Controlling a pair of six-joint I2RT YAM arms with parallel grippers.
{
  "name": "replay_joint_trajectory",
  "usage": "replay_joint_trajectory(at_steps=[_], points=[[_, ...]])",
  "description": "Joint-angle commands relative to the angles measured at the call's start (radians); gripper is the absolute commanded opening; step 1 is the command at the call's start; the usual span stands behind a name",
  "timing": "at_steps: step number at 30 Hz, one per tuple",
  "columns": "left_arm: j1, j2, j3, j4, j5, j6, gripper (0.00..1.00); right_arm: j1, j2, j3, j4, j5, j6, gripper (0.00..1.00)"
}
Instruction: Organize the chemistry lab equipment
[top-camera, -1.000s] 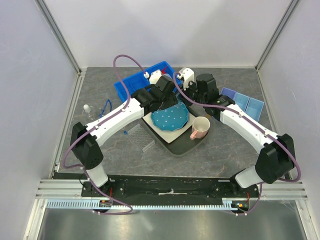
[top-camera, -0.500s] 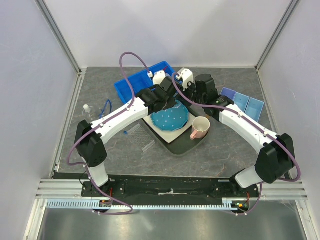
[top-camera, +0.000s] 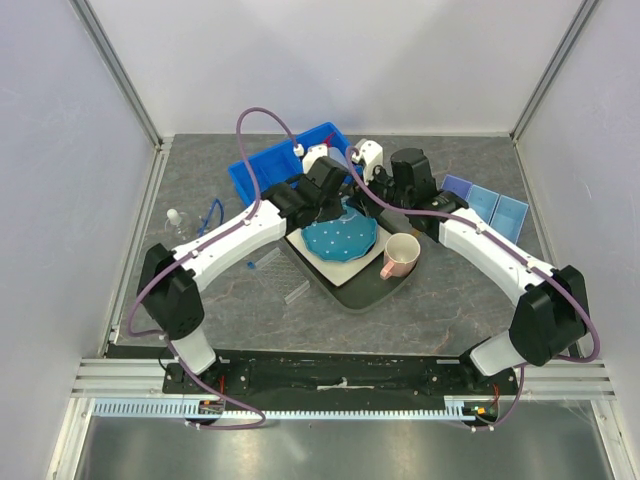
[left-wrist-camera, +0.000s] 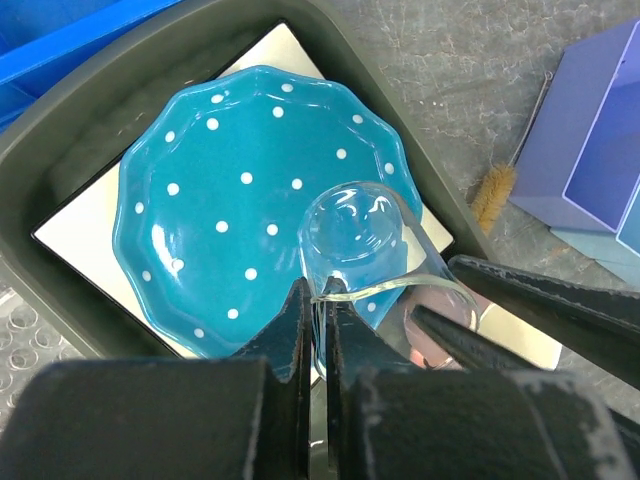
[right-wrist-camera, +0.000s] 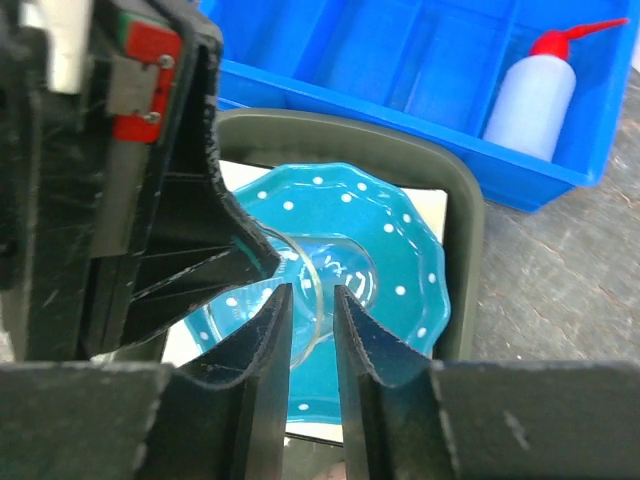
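A clear beaker (left-wrist-camera: 355, 235) hangs tilted over the blue white-dotted plate (left-wrist-camera: 230, 180). My left gripper (left-wrist-camera: 322, 290) is shut on the beaker's rim, with the glass wall pinched between its fingers. My right gripper (right-wrist-camera: 312, 295) meets it from the other side. Its jaws stand slightly open astride the beaker (right-wrist-camera: 335, 265) wall, with a gap showing beside the glass. Both grippers meet above the plate (top-camera: 340, 235) in the top view. A white squeeze bottle with a red nozzle (right-wrist-camera: 535, 95) lies in the blue bin (right-wrist-camera: 400, 50).
The plate rests on a white board in a grey tray (right-wrist-camera: 465, 220), beside a pink mug (top-camera: 402, 255). A small brush (left-wrist-camera: 493, 195) and pale blue trays (top-camera: 490, 203) lie right of it. A clear rack (top-camera: 285, 280), blue goggles (top-camera: 210, 213) and a white-capped bottle (top-camera: 177, 222) lie left.
My left gripper has closed onto the beaker's rim. My right gripper's jaws have parted a little around the same beaker. Both arms stay over the plate.
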Motion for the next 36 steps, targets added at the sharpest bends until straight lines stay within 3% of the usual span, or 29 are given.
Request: replay_joint_trajectory(at_steps=[1,9,16,23,36], points=[[0.033,-0.086,-0.070,0.166,0.073,0.075,0.02,0.015,-0.008,0.001,0.026,-0.132,0.006,0.32],[0.075,-0.146,-0.141,0.195,0.113,0.108,0.02,0.015,-0.024,0.001,0.021,-0.203,0.012,0.47],[0.113,-0.185,-0.197,0.219,0.146,0.096,0.02,0.015,-0.051,-0.003,0.015,-0.264,-0.015,0.73],[0.147,-0.214,-0.240,0.225,0.166,0.102,0.02,0.009,-0.099,-0.008,0.001,-0.310,-0.055,0.84],[0.420,-0.189,-0.178,0.236,0.336,0.225,0.02,-0.051,-0.134,-0.043,0.020,-0.369,-0.093,0.98]])
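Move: The glass beaker is already pinched at its rim by the left hand. The blue bin it is being taken to has its middle about 16 cm ahead, 11 cm to the left and 16 cm below. The squirt bottle in the bin lies some 20 cm ahead and 2 cm left; the teal plate is 3 cm ahead and 1 cm left; the mug is 4 cm back and 12 cm right. From the right hand, the beaker is about 4 cm left, 1 cm ahead and slightly below. The beaker, its rim kept between the left fingers, is carried nearly level off the plate towards the blue bin, about 12 cm left, slowly at first, then faster and also some 4 cm forward. The right fingers, already loosened beside its rim, spread wide as that hand backs away, slightly left at first, then rises, turning roughly 15 degrees counter-clockwise. ##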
